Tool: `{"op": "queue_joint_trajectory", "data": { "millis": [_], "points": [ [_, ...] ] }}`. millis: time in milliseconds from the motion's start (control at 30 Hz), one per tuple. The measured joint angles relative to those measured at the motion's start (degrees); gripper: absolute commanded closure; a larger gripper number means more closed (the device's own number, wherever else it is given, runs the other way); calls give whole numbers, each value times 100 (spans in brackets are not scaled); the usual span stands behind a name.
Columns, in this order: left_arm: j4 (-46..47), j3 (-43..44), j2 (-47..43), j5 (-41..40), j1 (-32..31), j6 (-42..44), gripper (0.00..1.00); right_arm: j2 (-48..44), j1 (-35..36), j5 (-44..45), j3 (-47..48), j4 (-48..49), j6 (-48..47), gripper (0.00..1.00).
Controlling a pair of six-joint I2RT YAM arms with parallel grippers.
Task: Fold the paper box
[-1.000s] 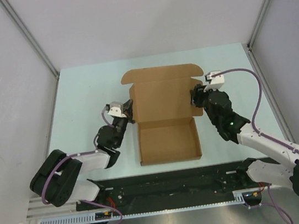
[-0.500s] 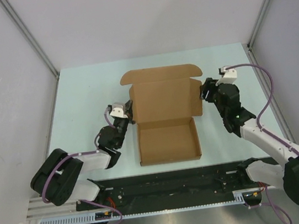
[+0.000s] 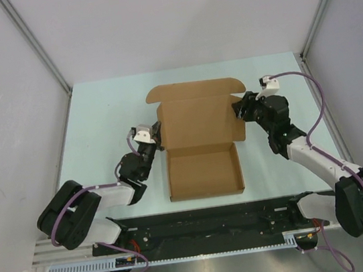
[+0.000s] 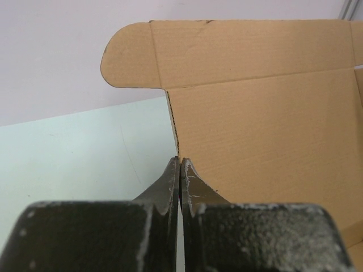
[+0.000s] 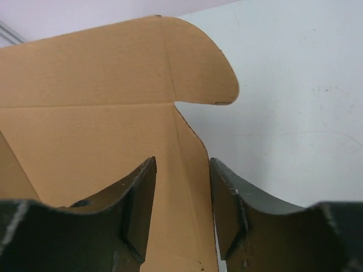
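Note:
The paper box [image 3: 199,140] lies in the middle of the table. Its shallow tray faces the arms and its lid [image 4: 266,119] is laid open behind, with rounded tabs at the far corners. My left gripper [image 3: 160,139] is shut at the lid's left edge. In the left wrist view its tips [image 4: 180,160] pinch the thin left side flap, which I see edge-on. My right gripper [image 3: 237,111] is open at the lid's right side. Its jaws [image 5: 181,161] stand either side of the narrow right side flap [image 5: 193,187] without pressing it.
The pale green table top [image 3: 98,120] is bounded by white walls on three sides. The arm bases and a black rail [image 3: 207,223] run along the near edge.
The right gripper swung out to the right, then came back to the lid's right flap, a little farther back than before. The left gripper and the box have not moved.

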Motion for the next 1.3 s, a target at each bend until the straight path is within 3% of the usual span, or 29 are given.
{"op": "queue_joint_trajectory", "data": {
  "millis": [133, 333, 533, 600, 733, 833, 1100, 1300],
  "points": [
    [0, 0, 2, -7, 0, 7, 99, 173, -66, -238, 116, 63, 44, 69],
    [0, 0, 28, -31, 0, 33, 98, 404, -109, -400, 118, 55, 66, 68],
    [0, 0, 37, -59, 0, 37, 94, 586, -109, -431, 120, 63, 66, 81],
    [4, 0, 37, -70, 0, 37, 87, 595, -109, -455, 120, 83, 66, 88],
    [-2, 0, 37, -153, 0, 48, 59, 590, -98, -492, 122, 105, 55, 93],
    [2, 0, 35, -212, -7, 61, 50, 575, -98, -492, 122, 85, 15, 94],
    [4, 4, -136, -308, 24, 68, 44, 448, -79, -487, 122, 35, -33, 95],
    [-7, 170, -173, -63, 540, -341, 43, 437, -59, -492, 122, 24, -76, 96]
  ]
}}
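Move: The lid's right side flap stands between the right hand's open fingers, its middle about 1 cm ahead, 1 cm left and some 3 cm below. From that hand the lid panel's middle is level and 12 cm left, about 2 cm down; the tray is roughly 13 cm left, 12 cm back and 11 cm down. The left side flap is already in the left hand's shut fingertips, its middle about 2 cm below them. The lid's right side flap is pinched by the right hand, which sinks a good 2 cm while easing about 1 cm forward and 1 cm left, tips slightly down and closes from half open to nearly shut. Meanwhile the left side flap is let go: the left fingers open to about half, then that hand draws off some 3 cm left, rising 2–3 cm and going 2 cm forward. ##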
